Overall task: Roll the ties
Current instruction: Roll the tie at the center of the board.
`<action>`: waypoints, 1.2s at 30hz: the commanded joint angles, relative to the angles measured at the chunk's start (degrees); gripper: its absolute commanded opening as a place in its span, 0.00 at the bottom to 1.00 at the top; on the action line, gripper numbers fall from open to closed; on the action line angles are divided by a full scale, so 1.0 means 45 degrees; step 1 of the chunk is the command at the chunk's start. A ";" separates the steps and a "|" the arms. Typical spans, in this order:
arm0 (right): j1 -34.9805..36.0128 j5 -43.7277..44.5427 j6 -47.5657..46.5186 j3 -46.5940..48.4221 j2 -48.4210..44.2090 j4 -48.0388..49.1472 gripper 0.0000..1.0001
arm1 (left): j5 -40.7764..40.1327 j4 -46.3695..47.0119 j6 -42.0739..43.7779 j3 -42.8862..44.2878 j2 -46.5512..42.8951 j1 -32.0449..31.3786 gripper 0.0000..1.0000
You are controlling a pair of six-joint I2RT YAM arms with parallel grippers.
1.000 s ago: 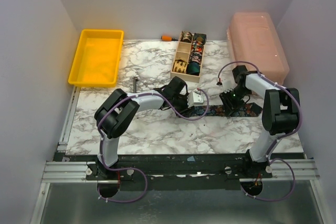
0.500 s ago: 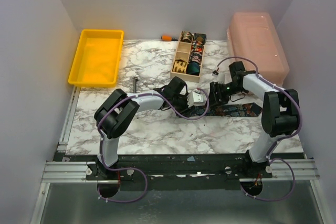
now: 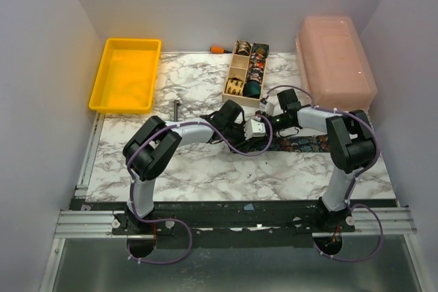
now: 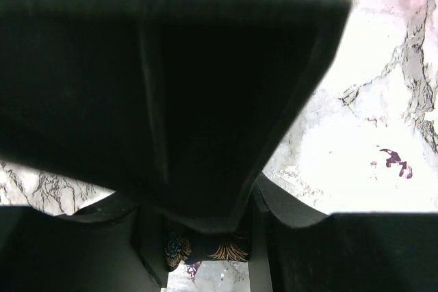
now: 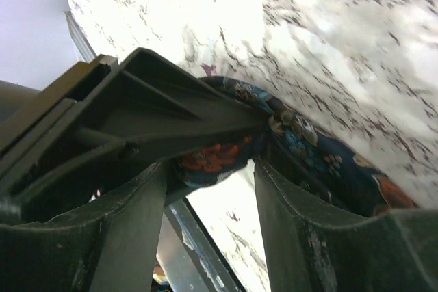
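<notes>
A dark floral tie (image 3: 308, 143) lies as a strip across the marble table (image 3: 191, 169), right of centre. My left gripper (image 3: 254, 130) is at its left end and shut on a fold of it; the left wrist view shows that floral fabric (image 4: 205, 249) pinched between the fingers (image 4: 147, 244), with a large dark shape hiding the rest. My right gripper (image 3: 272, 121) is right beside the left one. In the right wrist view it (image 5: 212, 169) is open, its fingers straddling the tie's edge (image 5: 321, 155) next to a dark ribbed part (image 5: 150, 114).
A wooden compartment box (image 3: 230, 78) with rolled ties (image 3: 253, 88) stands behind the grippers. A yellow tray (image 3: 96, 97) is at the far left, a pink lidded bin (image 3: 335, 52) at the far right. A dark metal tool (image 3: 176, 109) and an orange-handled tool (image 3: 217, 49) lie on the table.
My right gripper has moved left along the tie, from its right part to right beside the left gripper. The left gripper has stayed put.
</notes>
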 commanded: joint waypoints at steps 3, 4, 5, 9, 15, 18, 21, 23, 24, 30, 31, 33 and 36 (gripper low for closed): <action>0.0409 -0.0411 0.1109 -0.0192 0.0657 0.1737 0.57 | -0.0866 -0.1945 -0.0278 -0.0707 0.0645 -0.0127 0.00; 0.0450 -0.0402 0.1105 -0.0214 0.0745 0.1791 0.57 | -0.0868 -0.1947 -0.0295 -0.0688 0.0649 -0.0127 0.00; 0.0492 -0.0378 0.1052 -0.0240 0.0803 0.1815 0.57 | -0.0845 -0.1956 -0.0298 -0.0687 0.0665 -0.0127 0.00; 0.0525 0.0045 0.0466 -0.0387 0.1089 0.1475 0.34 | -0.0844 -0.1966 -0.0346 -0.0666 0.0685 -0.0127 0.01; 0.0505 0.1636 -0.1307 0.0359 0.1875 -0.0425 0.00 | -0.0550 -0.1717 -0.0690 -0.0608 0.0690 -0.0035 0.15; 0.0385 0.2411 -0.1885 0.0540 0.2135 -0.0934 0.00 | -0.0068 -0.1131 -0.0955 -0.0769 0.0581 0.0176 0.35; 0.0270 0.3045 -0.2310 0.0511 0.2210 -0.1199 0.00 | 0.0572 0.0257 -0.1107 -0.1294 0.0223 0.0430 0.51; 0.0231 0.3349 -0.2614 0.0501 0.2275 -0.1369 0.00 | 0.1192 0.1402 -0.1203 -0.1754 -0.0067 0.0627 0.57; 0.0222 0.3524 -0.2750 0.0501 0.2320 -0.1448 0.00 | 0.1508 0.2201 -0.1281 -0.1998 -0.0193 0.0715 0.60; 0.0071 0.4083 -0.3391 0.0763 0.2646 -0.1864 0.00 | 0.3035 0.6827 -0.2260 -0.3713 -0.0580 0.1262 0.64; 0.0029 0.4110 -0.3499 0.0881 0.2773 -0.2021 0.00 | 0.3212 0.7541 -0.2383 -0.4037 -0.0584 0.1325 0.64; -0.0133 0.4055 -0.3635 0.1035 0.2952 -0.2218 0.00 | 0.3341 0.9002 -0.2668 -0.4496 -0.0545 0.1396 0.64; -0.0398 0.3730 -0.4356 0.1244 0.3244 -0.2557 0.00 | 0.3467 1.0524 -0.3219 -0.5011 -0.0322 0.1469 0.64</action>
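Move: The tie's roll sits between the left hand's fingertips, practically at that hand's point, perhaps 1 cm below it. From the open right hand, the roll is about 2 cm to the left, level front to back and some 3 cm down. The tie's flat tail runs off to the right, its middle roughly 14 cm right of the right hand, level front to back and 5 cm below. The tie tray stands about 25 cm ahead of the right hand, 3 cm to its left and 3 cm lower. The right hand sinks some 2.5 cm onto the tie's roll, first edging about 1.5 cm to the left, and shuts its fingers early on the way down to pinch the cloth at the roll's right side, then eases back right by the same small amount with the pinch kept. Only once the right has its hold does the left hand, until then still, open its fingers and let go of the roll, backing about 1 cm to the left while its wrist swings the fingers some 20 degrees flatter, so that they still straddle the roll. ##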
